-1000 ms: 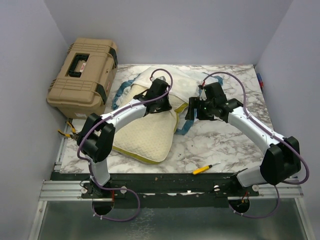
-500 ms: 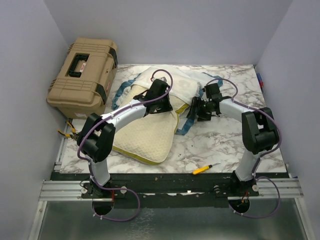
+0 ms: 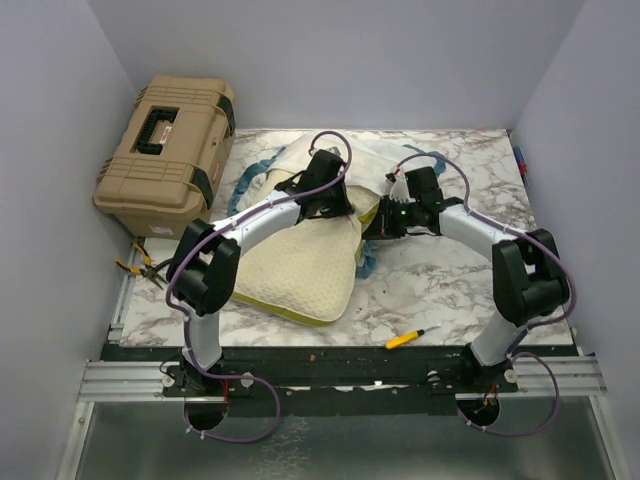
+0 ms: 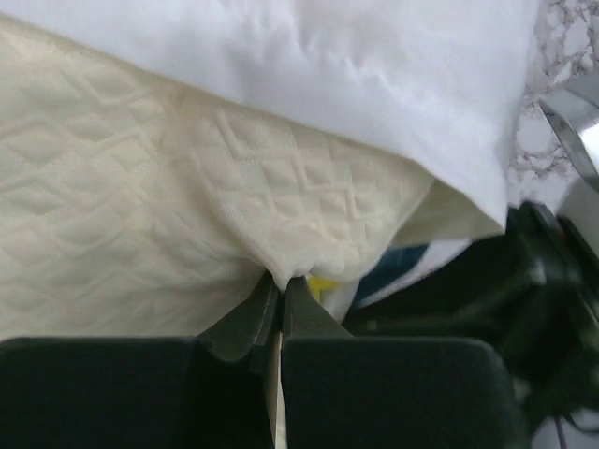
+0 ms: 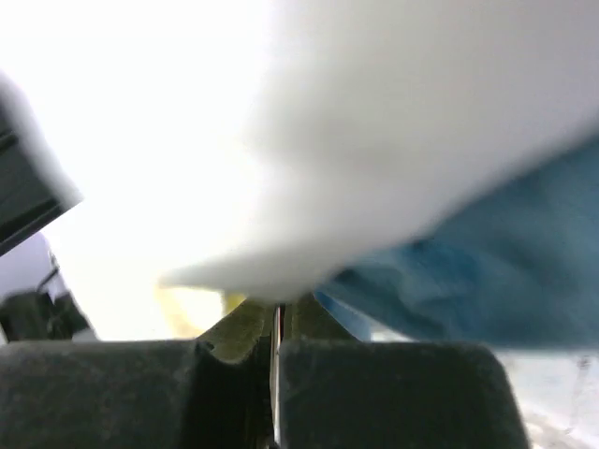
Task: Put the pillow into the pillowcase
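The cream quilted pillow [image 3: 298, 272] lies on the marble table, its far end tucked under the pillowcase [image 3: 372, 172], which shows its white inside and blue trim. My left gripper [image 3: 336, 207] is shut, pinching a fold of the pillow [image 4: 140, 215] at the tips [image 4: 281, 281], with the white pillowcase [image 4: 374, 75] draped just above. My right gripper [image 3: 378, 224] sits close beside it at the pillowcase opening. In the right wrist view its jaws [image 5: 278, 305] are shut on the white edge of the pillowcase [image 5: 393, 140], blue trim [image 5: 496, 253] to the right. That view is blurred.
A tan toolbox [image 3: 167, 142] stands at the back left, on the table's corner. A yellow-handled screwdriver [image 3: 412, 337] lies near the front edge. Pliers [image 3: 136, 266] rest at the left edge. Grey walls close in on three sides.
My right arm swung left to the pillowcase opening and its jaws went from open to shut on the fabric. The left gripper shifted slightly right, dragging the pillow with it.
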`<state>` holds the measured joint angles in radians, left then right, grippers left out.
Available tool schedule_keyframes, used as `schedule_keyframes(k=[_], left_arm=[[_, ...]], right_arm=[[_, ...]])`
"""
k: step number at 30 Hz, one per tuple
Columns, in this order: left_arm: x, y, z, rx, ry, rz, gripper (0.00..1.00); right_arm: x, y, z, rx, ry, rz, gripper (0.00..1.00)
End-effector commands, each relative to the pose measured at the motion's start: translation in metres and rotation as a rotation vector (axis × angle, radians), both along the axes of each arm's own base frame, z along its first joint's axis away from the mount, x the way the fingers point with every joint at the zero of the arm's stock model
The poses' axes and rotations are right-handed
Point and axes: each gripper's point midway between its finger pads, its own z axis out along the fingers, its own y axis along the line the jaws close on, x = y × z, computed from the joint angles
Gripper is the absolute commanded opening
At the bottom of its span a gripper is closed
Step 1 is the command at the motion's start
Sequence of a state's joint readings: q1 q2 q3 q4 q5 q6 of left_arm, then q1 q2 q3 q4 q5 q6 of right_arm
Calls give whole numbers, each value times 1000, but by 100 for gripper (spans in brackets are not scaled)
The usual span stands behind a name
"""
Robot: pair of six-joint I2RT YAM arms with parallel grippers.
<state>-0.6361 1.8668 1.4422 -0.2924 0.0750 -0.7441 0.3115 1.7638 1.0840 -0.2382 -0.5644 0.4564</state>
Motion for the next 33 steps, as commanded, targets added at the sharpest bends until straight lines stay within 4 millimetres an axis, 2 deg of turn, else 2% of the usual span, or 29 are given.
schedule_keyframes(k=[1,3,8,10,12,13,14,17,18,20,22,25,29,33], left_arm=[[34,-31,32,-105,-81,10,0],[44,-36,34,-106,-95,32,0],[59,-27,10,-53,-82,127,0],[61,-24,-1,-31,-68,148,0],[60,-22,-13,-13,-46,154,0],[58,-21,-18,-5,-36,150,0],[56,-21,-22,-1,-28,142,0],[44,-17,-32,15,-2,117,0],[41,-16,-33,15,2,106,0],[34,-15,-34,17,12,91,0],[28,-16,-32,4,20,64,0],[22,-17,-27,-6,19,39,0],[16,-16,-17,-26,18,30,0],[10,-16,-14,-39,24,27,0]], right_arm=[[-87,38,49,153,67,286,0],[-113,45,64,193,78,354,0],[-144,42,103,249,53,448,0],[-160,39,107,282,102,518,0],[-171,35,99,272,150,544,1],[-171,31,94,237,145,539,5],[-168,27,88,184,128,519,12],[-140,12,83,5,26,405,49],[-127,7,85,-55,-8,346,59],[-103,-3,93,-139,-79,236,69],[-78,-18,98,-239,-143,111,74],[-45,-42,100,-368,-230,-40,73],[-5,-71,87,-552,-312,-164,72],[23,-68,70,-603,-334,-169,69]])
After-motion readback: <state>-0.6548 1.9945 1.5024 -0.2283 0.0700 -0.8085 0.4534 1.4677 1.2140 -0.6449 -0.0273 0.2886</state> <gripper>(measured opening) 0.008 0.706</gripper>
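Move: The left hand keeps a pinch on the pillow by its far right edge; the pillow's middle lies about 12 cm back, 14 cm left and 8 cm below. The pillowcase's middle is some 10 cm ahead, 1 cm left and 8 cm below. From the right hand, closed on the case's rim, the case's middle lies about 13 cm ahead, 8 cm left and 2 cm below, the pillow's roughly 9 cm back and 21 cm left, also 2 cm below. Right hand pulls the case rim back about 13 cm, releases, reaches forward again; left carries pillow right, then down. ##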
